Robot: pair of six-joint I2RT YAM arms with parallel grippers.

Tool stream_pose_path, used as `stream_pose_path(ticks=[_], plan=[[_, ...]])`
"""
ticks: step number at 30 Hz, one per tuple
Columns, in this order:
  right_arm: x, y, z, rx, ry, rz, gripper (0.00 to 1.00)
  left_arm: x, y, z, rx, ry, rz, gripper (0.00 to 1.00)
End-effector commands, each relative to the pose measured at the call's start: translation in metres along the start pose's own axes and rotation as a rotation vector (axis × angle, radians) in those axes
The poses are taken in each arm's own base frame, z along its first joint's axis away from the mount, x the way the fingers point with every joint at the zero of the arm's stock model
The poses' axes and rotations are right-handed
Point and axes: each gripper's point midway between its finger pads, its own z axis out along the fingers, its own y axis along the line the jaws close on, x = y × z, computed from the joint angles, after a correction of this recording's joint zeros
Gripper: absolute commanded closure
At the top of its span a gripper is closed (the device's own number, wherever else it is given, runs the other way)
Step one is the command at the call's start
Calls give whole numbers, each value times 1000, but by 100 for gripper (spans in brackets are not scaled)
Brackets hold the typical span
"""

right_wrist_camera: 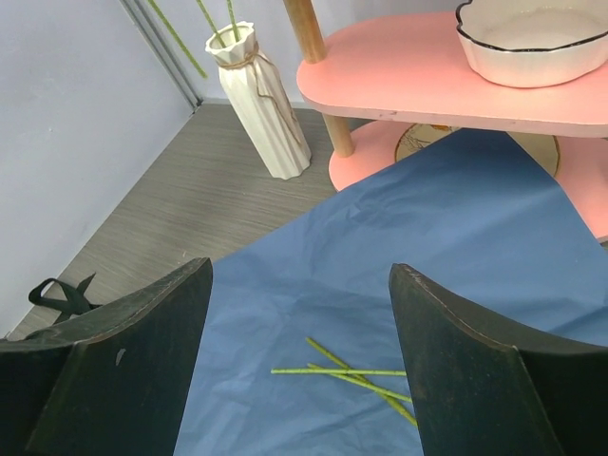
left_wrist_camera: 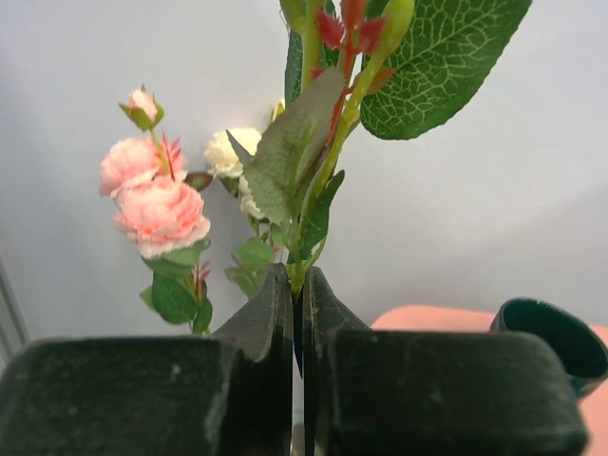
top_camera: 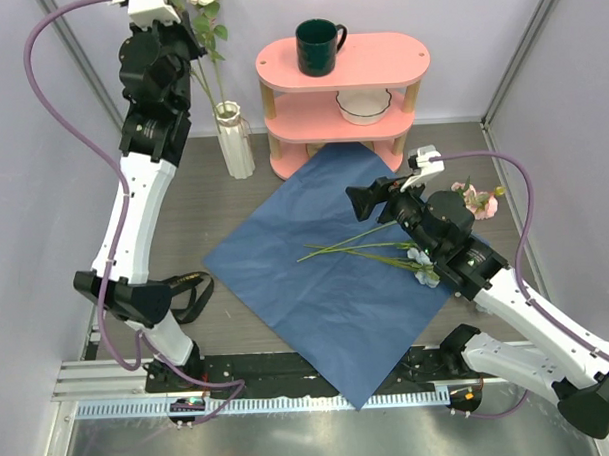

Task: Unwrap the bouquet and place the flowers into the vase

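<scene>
The bouquet is undone: its blue paper sheet lies spread flat, with a few flowers on it, green stems pointing left and pale blue blooms to the right. The cream ribbed vase stands at the back left with stems in it. High above the vase, my left gripper is shut on a leafy flower stem. Pink roses show beyond it. My right gripper hangs open over the paper, nothing between its fingers.
A pink three-tier shelf stands behind the paper with a dark green mug on top and a white bowl below. A pink rose lies right of the paper. A black ribbon lies left.
</scene>
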Motion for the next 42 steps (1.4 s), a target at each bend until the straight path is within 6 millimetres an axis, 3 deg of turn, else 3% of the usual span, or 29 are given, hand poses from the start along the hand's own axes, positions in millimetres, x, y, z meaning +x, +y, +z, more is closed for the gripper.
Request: stream_pose_path(ticks=[1, 9, 16, 26, 42], plan=[[-25, 1, -8, 7, -63, -11, 19, -69, 1, 5, -15, -208, -24, 100], [-25, 1, -7, 13, -60, -17, 19, -76, -2, 16, -10, -252, -48, 100], [-25, 3, -5, 6, -55, -12, 20, -60, -7, 26, 3, -241, -55, 100], [-21, 0, -6, 15, -51, -11, 19, -8, -13, 45, 15, -154, -33, 100], [-15, -5, -6, 29, -41, -21, 19, 109, -22, 68, 46, 6, -4, 100]])
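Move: The white vase that the held rose stem is meant for stands about 9 cm ahead of the left hand and 3 cm to its right, its middle some 45 cm below. The green mug is roughly 10 cm ahead, 24 cm right and 20 cm down, on top of the pink shelf, whose middle lies about 11 cm ahead, 30 cm right and 40 cm down. From the right hand the vase is about 27 cm ahead, 26 cm left and 21 cm below. The peach rose stem, still pinched in the left hand's closed fingers, is first raised about 4 cm with the fingertips tipping up some 10 degrees. It is then carried forward over the vase and down, drifting slightly right, the hand ending about 9 cm farther out and 8 cm lower than it began as the wrist tips back down. ##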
